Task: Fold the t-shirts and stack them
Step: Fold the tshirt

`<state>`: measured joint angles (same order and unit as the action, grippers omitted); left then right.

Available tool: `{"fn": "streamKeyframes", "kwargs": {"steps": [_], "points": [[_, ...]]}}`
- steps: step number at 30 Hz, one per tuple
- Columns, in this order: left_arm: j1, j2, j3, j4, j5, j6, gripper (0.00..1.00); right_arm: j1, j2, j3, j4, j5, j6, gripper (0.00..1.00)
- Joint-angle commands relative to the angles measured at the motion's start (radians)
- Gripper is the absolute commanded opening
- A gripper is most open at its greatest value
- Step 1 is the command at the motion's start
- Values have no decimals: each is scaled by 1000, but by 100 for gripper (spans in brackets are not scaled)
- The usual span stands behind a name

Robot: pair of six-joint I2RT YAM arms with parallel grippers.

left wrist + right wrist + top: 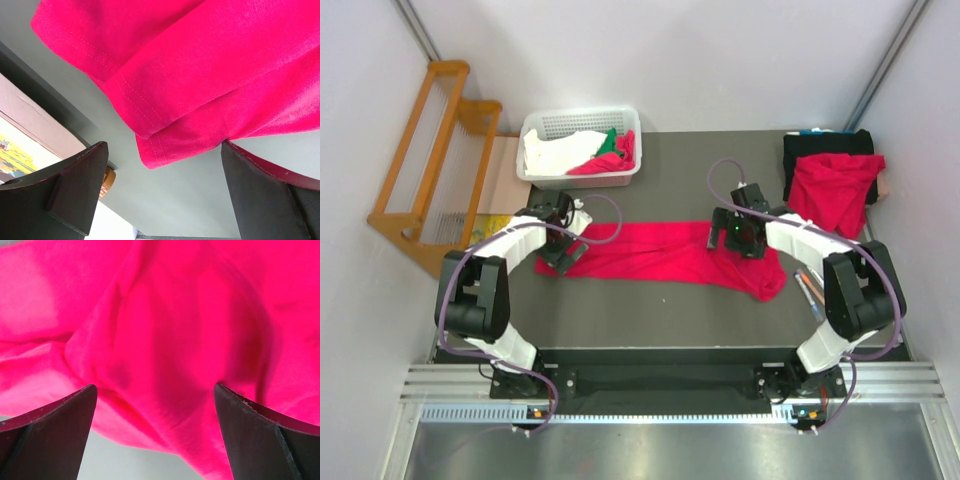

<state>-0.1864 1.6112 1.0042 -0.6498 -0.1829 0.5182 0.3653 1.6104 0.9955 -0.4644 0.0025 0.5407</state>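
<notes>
A crimson t-shirt (665,252) lies stretched in a long band across the middle of the dark table. My left gripper (563,253) is open over its left end; in the left wrist view the hemmed corner (165,145) lies just ahead of my open fingers (75,190). My right gripper (738,240) is open over the bunched right part, where rumpled red cloth (165,350) fills the right wrist view between my fingers (260,435). A second red t-shirt (835,190) lies crumpled at the back right. A third red cloth (610,160) sits in the basket.
A white basket (580,125) at the back left holds white cloth (555,150) and a small green cloth (608,143). A wooden rack (430,150) stands off the left edge. A black cloth (825,145) lies under the back-right t-shirt. Small tools (808,288) lie near the right edge.
</notes>
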Motion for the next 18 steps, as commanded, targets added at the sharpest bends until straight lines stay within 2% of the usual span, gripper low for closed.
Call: {"fn": "streamKeyframes", "kwargs": {"steps": [1,11,18], "points": [[-5,-34,-7,10,-13,2,99,-54,2,48,18,59,-30,100],[-5,-45,-36,15,-13,13,99,-193,25,114,-2,134,-90,100],[-5,-36,-29,7,-1,5,99,-210,69,218,-32,192,-96,100]]}}
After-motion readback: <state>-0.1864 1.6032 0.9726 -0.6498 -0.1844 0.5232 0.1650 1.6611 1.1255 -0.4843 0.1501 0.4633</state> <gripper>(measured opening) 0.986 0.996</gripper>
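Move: From the right hand, open and low over the red T-shirt, the shirt's far right corner lies about 15 cm to the right, 7 cm ahead and 4 cm below. The marker pens are some 23 cm to its right and 10 cm back; the red shirt on the black pile is roughly 29 cm to its right and 16 cm ahead. From the left hand, that corner lies about 61 cm right and 11 cm ahead. Sweeping right and then increasingly forward, the open right hand goes about 9 cm right and 6 cm out across the T-shirt towards its far right corner. It rises a couple of centimetres late on, and the wrist turns clockwise by some 10 degrees. Its fingers close on nothing. ##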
